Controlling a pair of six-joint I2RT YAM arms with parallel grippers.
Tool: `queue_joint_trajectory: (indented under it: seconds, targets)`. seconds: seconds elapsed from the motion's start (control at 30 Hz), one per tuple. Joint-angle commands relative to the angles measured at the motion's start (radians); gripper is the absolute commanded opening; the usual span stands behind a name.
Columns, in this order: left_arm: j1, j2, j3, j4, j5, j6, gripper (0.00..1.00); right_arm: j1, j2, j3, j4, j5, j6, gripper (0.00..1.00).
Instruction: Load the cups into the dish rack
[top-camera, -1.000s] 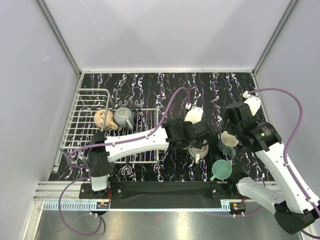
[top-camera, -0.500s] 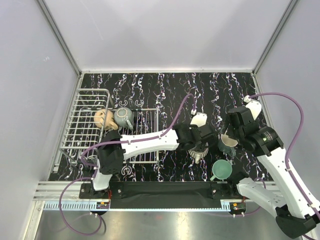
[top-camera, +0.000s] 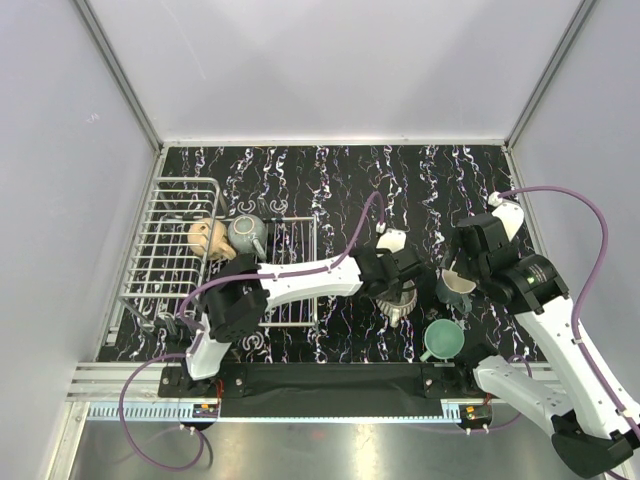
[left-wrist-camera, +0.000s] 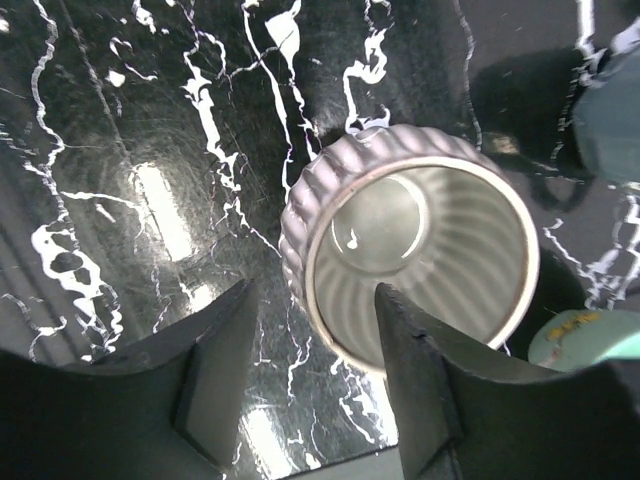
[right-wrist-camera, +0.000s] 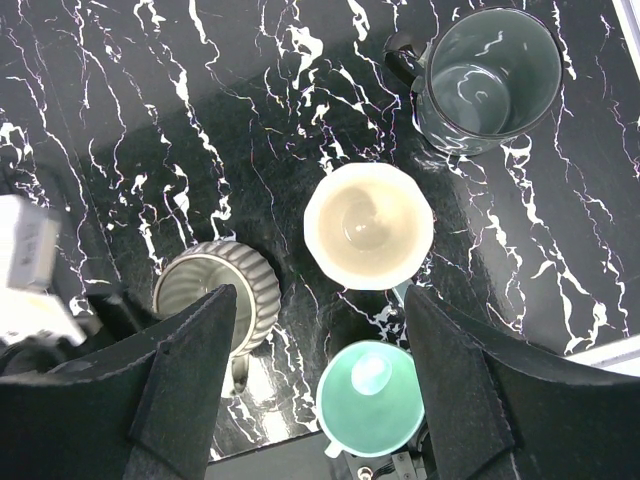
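Note:
The ribbed grey-beige cup (left-wrist-camera: 420, 260) stands upright on the black marbled table, also visible from above (top-camera: 400, 300). My left gripper (left-wrist-camera: 315, 370) is open, partly narrowed, straddling the cup's near wall: one finger over the inside, the other outside. My right gripper (right-wrist-camera: 320, 370) hangs open, high above a pale-inside cup (right-wrist-camera: 368, 225), a mint green cup (right-wrist-camera: 372, 395) and a dark grey-teal cup (right-wrist-camera: 490, 80). The white wire dish rack (top-camera: 165, 260) at left holds a peach-tan cup (top-camera: 207, 240) and a grey-teal cup (top-camera: 246, 235).
The mint cup (top-camera: 441, 340) and the pale-inside cup (top-camera: 457, 285) crowd close to the ribbed cup's right. White walls enclose the table on three sides. The left arm stretches across the rack's flat grid part (top-camera: 290, 300).
My left gripper has moved down onto the ribbed cup and its jaws have narrowed around the cup's wall. The right arm drifted slightly nearer; its jaws are unchanged.

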Motion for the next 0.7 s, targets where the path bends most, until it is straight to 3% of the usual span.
queue_joint_trajectory:
  seconds: [0.0,0.23,0.37,0.5,0.67]
  targets:
    - [0.011,0.017,-0.014,0.049,0.028,-0.012,0.53,-0.008,-0.011,0.016,-0.003,-0.005,0.007,0.75]
    - [0.024,0.034,-0.034,0.086,0.048,-0.015,0.43,-0.008,-0.013,0.021,0.003,-0.063,-0.013,0.75]
    - [0.034,0.024,-0.036,0.105,0.058,-0.009,0.17,-0.008,-0.013,0.030,0.008,-0.097,-0.033,0.76]
    - [0.052,-0.018,-0.051,0.126,0.071,0.006,0.00,-0.009,-0.017,0.045,0.008,-0.111,-0.051,0.76]
    - [0.075,-0.114,-0.103,0.129,0.074,0.014,0.00,-0.008,-0.011,0.082,0.019,-0.166,-0.088,0.76]
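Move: The fluted cup's middle is about 4 cm right of the left hand, 1 cm ahead and 5 cm below, so its left rim lies between the open fingers. Also right of this hand, the cream-lined cup stands about 17 cm off and 3 cm ahead, the mint cup about 14 cm off and 10 cm back. From the right hand the fluted cup lies about 10 cm left, 2 cm ahead and 19 cm below. Straight down at first, about 3 cm in all, the left hand sets its fingers astride the left rim of the fluted cup, one inside and one outside, and closes them until they pinch the wall; it then eases about 1 cm left and 1 cm forward. High above, the right hand shifts under 2 cm left, turning slightly counter-clockwise, fingers open. ##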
